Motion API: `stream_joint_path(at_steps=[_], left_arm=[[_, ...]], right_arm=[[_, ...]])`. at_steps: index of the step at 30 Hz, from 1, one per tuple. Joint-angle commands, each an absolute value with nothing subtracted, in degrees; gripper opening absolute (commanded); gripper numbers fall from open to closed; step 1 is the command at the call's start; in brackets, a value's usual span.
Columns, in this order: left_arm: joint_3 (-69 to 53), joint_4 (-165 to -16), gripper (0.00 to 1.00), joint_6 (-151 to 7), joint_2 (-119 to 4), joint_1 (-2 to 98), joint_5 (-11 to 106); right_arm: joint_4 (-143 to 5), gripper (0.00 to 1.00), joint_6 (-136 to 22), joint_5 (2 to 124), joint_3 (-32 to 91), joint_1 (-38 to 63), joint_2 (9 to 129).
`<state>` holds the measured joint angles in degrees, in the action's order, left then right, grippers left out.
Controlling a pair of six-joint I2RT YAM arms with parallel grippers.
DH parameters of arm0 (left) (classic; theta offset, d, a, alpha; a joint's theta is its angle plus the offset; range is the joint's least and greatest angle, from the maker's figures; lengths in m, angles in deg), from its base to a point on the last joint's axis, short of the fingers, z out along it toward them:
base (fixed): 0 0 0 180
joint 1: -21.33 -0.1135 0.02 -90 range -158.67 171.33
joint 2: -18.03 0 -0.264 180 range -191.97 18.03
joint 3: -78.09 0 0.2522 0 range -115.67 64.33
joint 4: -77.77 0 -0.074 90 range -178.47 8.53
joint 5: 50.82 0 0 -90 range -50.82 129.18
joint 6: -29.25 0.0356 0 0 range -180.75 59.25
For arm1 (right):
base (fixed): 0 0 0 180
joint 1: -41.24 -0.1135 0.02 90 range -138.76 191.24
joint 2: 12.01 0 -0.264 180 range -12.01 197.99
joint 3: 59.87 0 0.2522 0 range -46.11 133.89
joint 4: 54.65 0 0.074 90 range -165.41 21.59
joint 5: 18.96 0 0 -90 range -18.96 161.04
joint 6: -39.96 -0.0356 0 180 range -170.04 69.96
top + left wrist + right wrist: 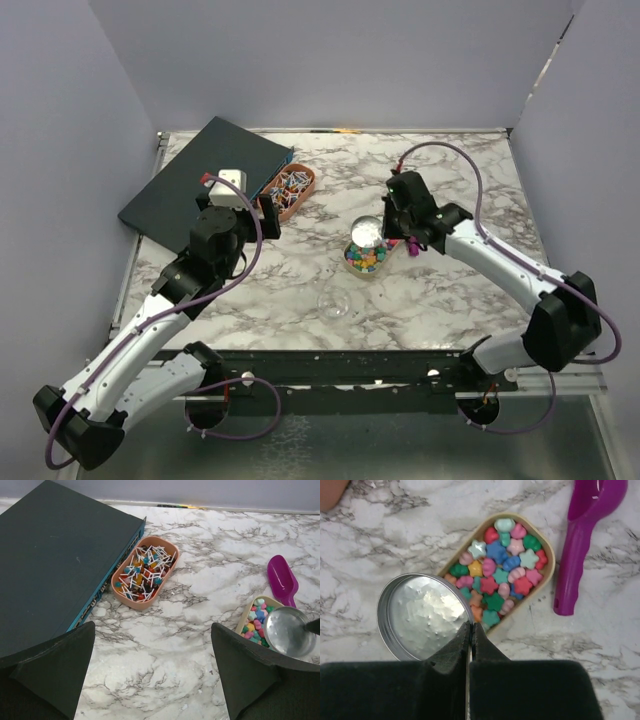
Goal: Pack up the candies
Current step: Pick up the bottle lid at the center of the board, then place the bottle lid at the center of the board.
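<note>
Candies of two kinds show. Small lollipops on white sticks (pixel 145 572) fill an orange tray (pixel 134 601) beside a dark box. Bright star and shell shaped sweets (pixel 500 575) fill a beige tray (pixel 548 577). My right gripper (pixel 471 625) is shut on the rim of a round silver lid (pixel 422 615), which hangs over the beige tray's near end. My left gripper (pixel 152 626) stands wide open above bare marble, short of the orange tray, with nothing between its fingers.
A purple scoop (pixel 585 545) lies right of the beige tray. A dark flat box (pixel 50 565) sits at the back left, against the orange tray. A clear round container (pixel 335 302) rests on the marble near the front middle. Walls close in three sides.
</note>
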<state>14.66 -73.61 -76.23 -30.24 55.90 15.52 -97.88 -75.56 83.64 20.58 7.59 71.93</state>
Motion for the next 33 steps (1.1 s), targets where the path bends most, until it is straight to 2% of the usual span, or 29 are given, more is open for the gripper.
stream_joint_path(at_steps=[1, 11, 22, 33], left_arm=[[15.90, -74.89, 0.99, -76.13, -28.82, 55.60, 14.35], [15.59, -74.90, 0.99, -76.02, -29.80, 55.26, 16.26], [15.90, -74.85, 0.99, -76.26, -29.09, 55.07, 15.64], [15.81, -74.85, 0.99, -76.67, -29.64, 55.08, 16.24]], right_arm=[[-103.14, 0.00, -76.77, 84.41, 14.37, 7.47, 64.46], [-111.19, 0.01, -84.71, 86.49, 1.05, 6.87, 52.44], [-108.50, 0.01, -96.86, 91.14, -5.99, 6.87, 53.63], [-104.23, 0.00, -102.50, 91.91, -11.42, 6.88, 57.73]])
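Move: The bottle lid is already pinched by its right-hand rim in the right fingers, up over the candy tray, whose middle lies about 2 cm ahead and 12 below. The bare table spot it is taken to is some 12 cm back, 6 right and 13 down. The purple scoop lies about 11 ahead and 9 right, the clear jar about 14 back and 10 left. From the left hand the spot is roughly 35 right, 10 back and 26 below. The bottle lid, still gripped at its rim, is swept by the right hand away from over the candy tray, back and to the right, quickly at first and sinking only a little, then slowing and going mostly down towards the bare marble. In all about 13 cm back, 10 right and 12 down, while the wrist turns some 20 degrees clockwise, the fingers tip steeper and stay shut. ##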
